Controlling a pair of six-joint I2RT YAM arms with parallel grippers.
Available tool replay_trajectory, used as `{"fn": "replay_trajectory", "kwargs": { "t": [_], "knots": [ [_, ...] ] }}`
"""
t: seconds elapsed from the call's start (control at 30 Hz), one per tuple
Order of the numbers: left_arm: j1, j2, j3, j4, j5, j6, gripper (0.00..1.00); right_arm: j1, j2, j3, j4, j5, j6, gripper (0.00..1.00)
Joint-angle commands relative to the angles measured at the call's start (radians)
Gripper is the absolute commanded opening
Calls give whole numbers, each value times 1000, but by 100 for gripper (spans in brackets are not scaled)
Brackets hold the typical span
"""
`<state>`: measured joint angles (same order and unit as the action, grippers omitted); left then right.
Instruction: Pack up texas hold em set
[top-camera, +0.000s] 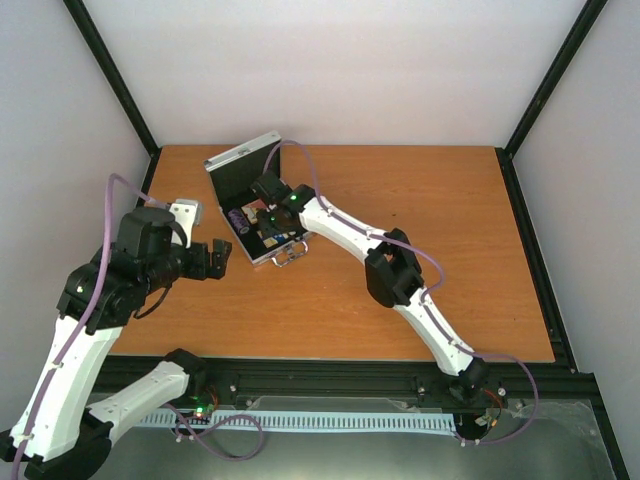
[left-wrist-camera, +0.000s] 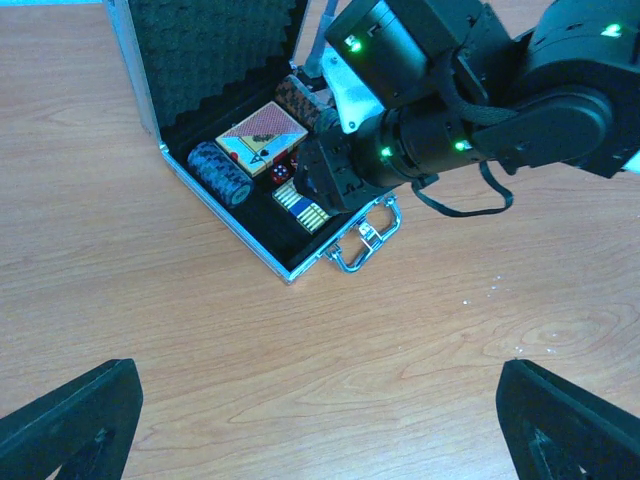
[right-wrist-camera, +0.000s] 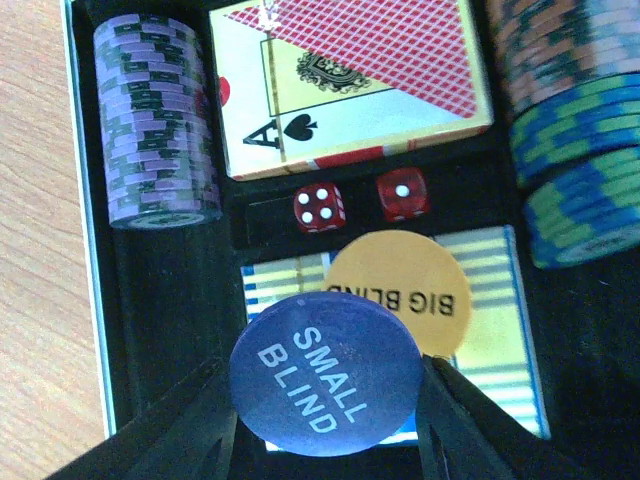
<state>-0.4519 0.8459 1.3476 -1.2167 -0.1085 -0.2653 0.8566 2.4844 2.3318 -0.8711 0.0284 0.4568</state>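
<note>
The silver case (top-camera: 222, 165) lies open at the table's back left, its lid up. In the right wrist view my right gripper (right-wrist-camera: 325, 405) is half open around a blue round "SMALL BLIND" button (right-wrist-camera: 325, 375), held low over the case's black tray. Below it lie an orange "BIG BLIND" button (right-wrist-camera: 415, 285) on a striped card deck (right-wrist-camera: 495, 320), two red dice (right-wrist-camera: 318, 205), a red-backed deck (right-wrist-camera: 350, 85), a purple chip stack (right-wrist-camera: 155, 120) and blue-green chips (right-wrist-camera: 580, 170). My left gripper (left-wrist-camera: 320, 415) hangs open over bare wood in front of the case (left-wrist-camera: 225, 225).
The case's metal handle (left-wrist-camera: 365, 245) sticks out toward the table's middle. The right arm (top-camera: 400, 270) stretches diagonally across the wooden table (top-camera: 420, 200). White walls and black frame posts enclose the table on three sides.
</note>
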Motion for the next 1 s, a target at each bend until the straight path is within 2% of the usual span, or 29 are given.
{"fn": "replay_trajectory", "kwargs": {
  "t": [0.0,0.17,0.33,0.4,0.5,0.6,0.8,0.97],
  "knots": [
    [-1,-3,31,-14,-5,-3,100,-6,61,53,69,-47,10,53],
    [-1,1,28,-11,-5,-8,100,-14,66,56,83,-47,16,77],
    [-1,6,30,-4,-11,-12,100,-18,39,51,63,-42,1,83],
    [-1,11,34,4,-11,-14,100,-18,21,45,51,-41,-7,89],
    [-1,26,52,16,-17,-14,100,-18,-33,0,50,-42,-21,91],
    [-1,54,85,30,-18,-5,100,-18,-103,-55,45,-28,-32,100],
    [0,179,203,71,-31,30,100,-19,-251,-181,36,-4,-58,100],
    [1,366,394,114,-59,46,100,-44,-344,-279,9,-40,-80,100]
  ]
}}
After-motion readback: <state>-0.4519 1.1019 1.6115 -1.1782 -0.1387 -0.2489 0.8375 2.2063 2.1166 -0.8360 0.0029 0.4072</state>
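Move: The right gripper holds the small blind button just above the yellow-and-blue deck in the open case: the deck's middle is about 2 cm ahead, 1 cm right and 4 cm below. The big blind button lies some 3 cm ahead, 1 cm right and 3 cm below; the ace deck 8 cm ahead and 3 left; the purple chips 5 ahead and 8 left. From the left gripper, the case's raised lid stands roughly 35 cm ahead, 2 right and 20 below. Lower the right gripper about 2 cm with a slight shift left and forward to set the small blind on the yellow-and-blue deck beside the big blind; open the half-closed fingers wide to let go, then lift some 10 cm, easing right and back towards the handle side. As it leaves, bring the open left gripper forward and up towards the lid, drifting a little right. ##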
